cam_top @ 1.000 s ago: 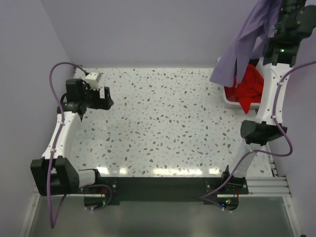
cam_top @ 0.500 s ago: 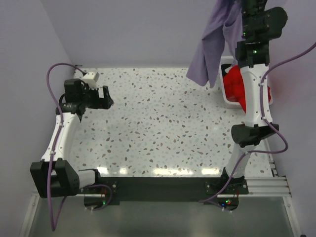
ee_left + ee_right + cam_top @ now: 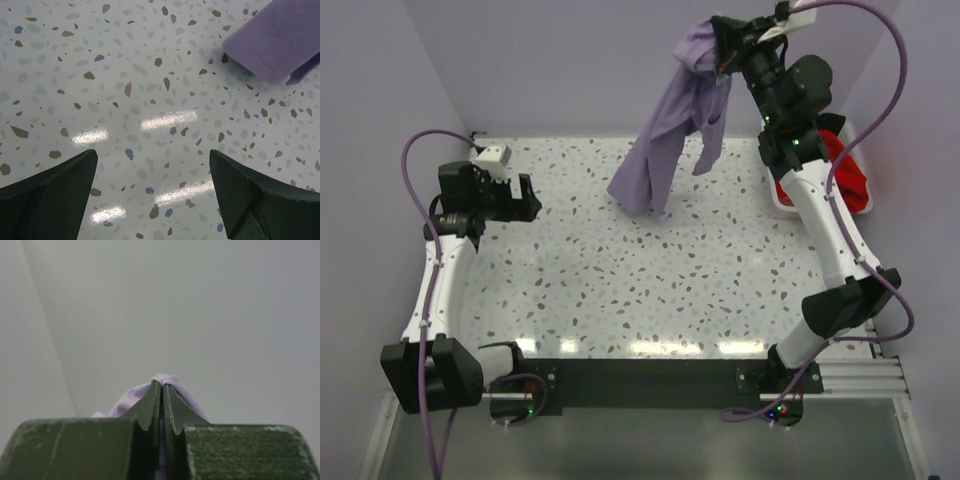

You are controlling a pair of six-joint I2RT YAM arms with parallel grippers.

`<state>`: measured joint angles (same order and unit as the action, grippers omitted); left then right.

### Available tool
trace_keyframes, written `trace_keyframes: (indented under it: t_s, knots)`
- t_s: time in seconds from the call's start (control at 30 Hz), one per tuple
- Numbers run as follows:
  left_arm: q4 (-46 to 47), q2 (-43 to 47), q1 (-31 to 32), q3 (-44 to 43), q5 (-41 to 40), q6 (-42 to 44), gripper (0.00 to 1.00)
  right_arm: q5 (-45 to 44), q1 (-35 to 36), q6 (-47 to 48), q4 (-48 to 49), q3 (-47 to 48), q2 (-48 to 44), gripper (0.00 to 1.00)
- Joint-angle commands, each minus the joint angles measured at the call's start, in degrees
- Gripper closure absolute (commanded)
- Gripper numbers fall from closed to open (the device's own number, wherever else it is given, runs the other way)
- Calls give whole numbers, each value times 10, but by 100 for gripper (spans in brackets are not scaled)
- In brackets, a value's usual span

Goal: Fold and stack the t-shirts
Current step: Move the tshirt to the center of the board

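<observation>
My right gripper (image 3: 723,45) is raised high at the back and is shut on the lavender-purple t-shirt (image 3: 670,125). The shirt hangs down from it, its lower end at or just above the back middle of the table. In the right wrist view a fold of lavender cloth (image 3: 172,382) sticks out past my closed fingertips (image 3: 163,386). The shirt's lower end shows in the left wrist view (image 3: 272,42). The red t-shirt (image 3: 848,170) lies in the white basket (image 3: 782,202) at the right. My left gripper (image 3: 532,200) (image 3: 152,172) is open and empty, low over the table's left side. A black cloth is in view behind the red one in the basket.
The speckled table (image 3: 650,270) is bounded by purple walls at the back and both sides. The right arm's links stretch over the table's right side.
My right gripper has swung left from above the basket to above the back middle of the table, carrying the lavender shirt clear of the basket. The left gripper has barely moved.
</observation>
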<state>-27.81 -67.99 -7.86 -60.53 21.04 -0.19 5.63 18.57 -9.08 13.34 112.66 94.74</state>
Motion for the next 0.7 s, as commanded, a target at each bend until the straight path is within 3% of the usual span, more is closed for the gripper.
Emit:
trace_keyframes:
  t_s: [0.0, 0.07, 0.1, 0.13, 0.17, 0.2, 0.23, 0.33, 0.43, 0.67]
  knots:
    - [-5, 15, -4, -17, 4, 23, 0, 35, 11, -34, 26, -58, -49, 100]
    - [-7, 13, -4, -16, 15, 32, 0, 100, 22, -72, -38, -104, -53, 95]
    - [-14, 11, -4, -17, 19, 39, 0, 126, 25, -82, -56, -122, -56, 84]
    - [-18, 9, -4, -19, 29, 44, 0, 154, 35, -90, -95, -154, -57, 59]
    - [-21, 8, -5, -20, 37, 49, 0, 204, 39, -91, -115, -168, -58, 46]
    - [-26, 5, -3, -21, 45, 58, 0, 221, 42, -82, -138, -176, -57, 26]
    - [-29, 2, -4, -22, 65, 62, 0, 229, 44, -76, -174, -187, -57, 21]
    - [-31, -7, -4, -20, 133, 86, 0, 237, 38, -3, -317, -194, -59, 12]
    - [-8, -14, 4, -5, 194, 98, 0, 240, 1, 40, -352, -231, -70, 8]
    - [61, -100, 144, -1, 140, 116, 0, 193, -101, 108, -469, -250, -24, 4]
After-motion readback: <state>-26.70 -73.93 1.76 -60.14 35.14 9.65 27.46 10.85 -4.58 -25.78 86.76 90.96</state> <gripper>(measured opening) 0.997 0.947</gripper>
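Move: The right hand holds the purple t-shirt by its top, high up; the spot near the board's centre where it is to lie is about 8 cm left, 5 cm back and some 58 cm below. The hanging hem is roughly 15 cm left, 5 cm back and 53 cm down; the tray with the red t-shirt is about 32 cm right and 4 cm farther out. From the left hand, that spot is some 33 cm right, 7 cm ahead. Right hand opens, freeing the t-shirt, tipping and swooping about 33 cm towards the board; left hand swings right. ##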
